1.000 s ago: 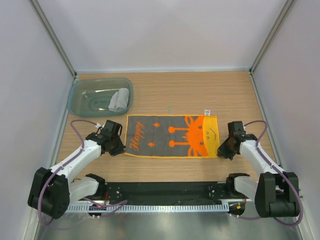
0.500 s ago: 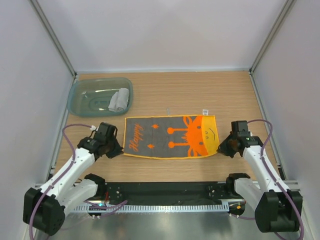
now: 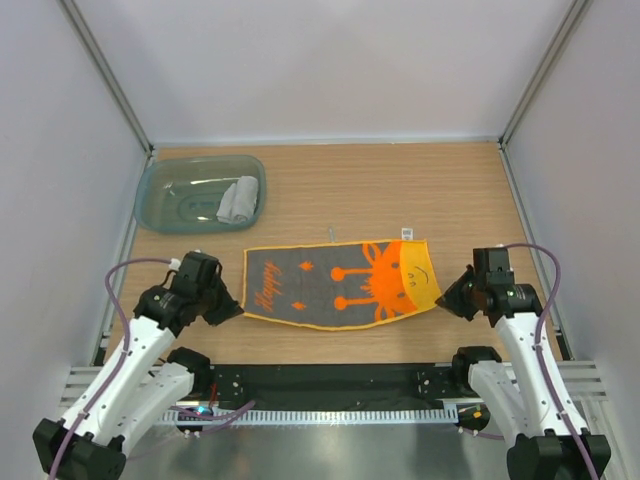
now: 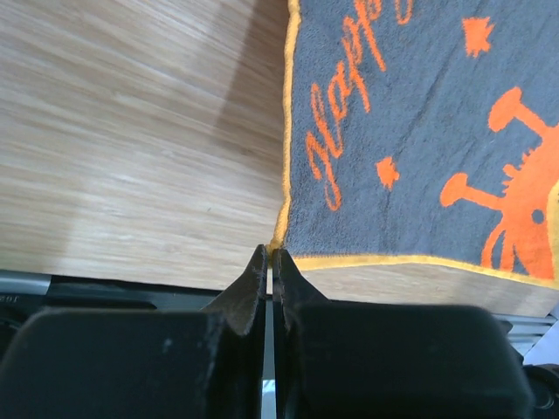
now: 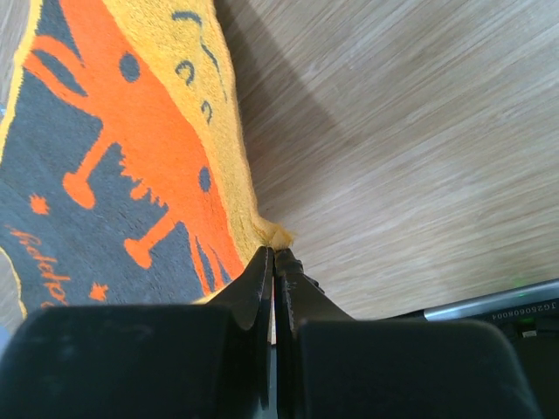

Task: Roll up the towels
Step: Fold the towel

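Observation:
An orange-and-grey towel [image 3: 340, 282] lies spread out in the middle of the table, grey face up with an orange giraffe print. My left gripper [image 3: 237, 313] is shut on its near-left corner [image 4: 278, 247]. My right gripper [image 3: 443, 298] is shut on its near-right corner [image 5: 278, 236]. The near edge of the towel [image 4: 410, 157] is lifted a little off the wood. A light grey towel [image 3: 237, 200] sits rolled inside the teal tub [image 3: 160, 185] at the back left.
A black rail [image 3: 330, 382] runs along the near table edge between the arm bases. White walls close in the left, right and far sides. Bare wood [image 3: 400, 185] lies behind the spread towel.
Both grippers have risen with the corners, lifting the towel's near edge. The arms have folded back, elbows toward the near side.

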Robot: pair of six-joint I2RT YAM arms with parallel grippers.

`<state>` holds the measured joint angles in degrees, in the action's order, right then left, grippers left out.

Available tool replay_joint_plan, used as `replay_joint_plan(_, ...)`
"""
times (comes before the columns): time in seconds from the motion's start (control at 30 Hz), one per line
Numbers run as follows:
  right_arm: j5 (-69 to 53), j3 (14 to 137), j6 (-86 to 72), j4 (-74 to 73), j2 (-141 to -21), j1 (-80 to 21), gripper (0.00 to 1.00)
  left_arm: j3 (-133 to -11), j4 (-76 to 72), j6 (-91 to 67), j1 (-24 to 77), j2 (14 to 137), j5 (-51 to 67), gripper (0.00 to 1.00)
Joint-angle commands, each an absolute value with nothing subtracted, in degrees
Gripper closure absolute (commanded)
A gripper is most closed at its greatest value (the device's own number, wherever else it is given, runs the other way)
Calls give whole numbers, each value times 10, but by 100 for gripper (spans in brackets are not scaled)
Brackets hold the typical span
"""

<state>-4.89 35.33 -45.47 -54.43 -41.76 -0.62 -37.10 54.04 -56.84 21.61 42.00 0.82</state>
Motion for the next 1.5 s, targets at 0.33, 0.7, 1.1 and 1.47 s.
replay_joint_plan(0.33, -80, 447, -432, -486, -558, -7, 99, -505, 554, -484, 212, 554, 24, 99)
replay_joint_plan(0.7, -90, 571, -387, -426, -760, -7, 99, -596, 512, -424, 135, 700, 41, 99)
replay_joint_plan(1.1, -89, 660, -370, -406, -874, -7, 99, -654, 491, -393, 91, 804, 39, 99)
replay_joint_plan(1.47, -90, 697, -361, -392, -939, -7, 99, -682, 471, -387, 84, 877, 38, 99)
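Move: Each hand already holds a near corner of the towel, lifted some 9 cm. The left hand's goal, the towel's far-left corner, lies about 20 cm ahead and 3 cm to the left; the green bin's middle is some 35 cm ahead and 17 cm left of that hand. From the right hand, the far-right corner is about 20 cm ahead and 3 cm to the right, and the barcode tag some 22 cm ahead and 2 cm left, both about 9 cm below. Forward, after a brief easing back of half a centimetre, both arms carry their pinched near corners over the lying towel towards its far edge, the left about 14 cm, the right about 18 cm. The left rises 2 cm on the way and sinks again as it slows; the right stays nearly level, turning slightly counter-clockwise. Both grippers stay shut. ##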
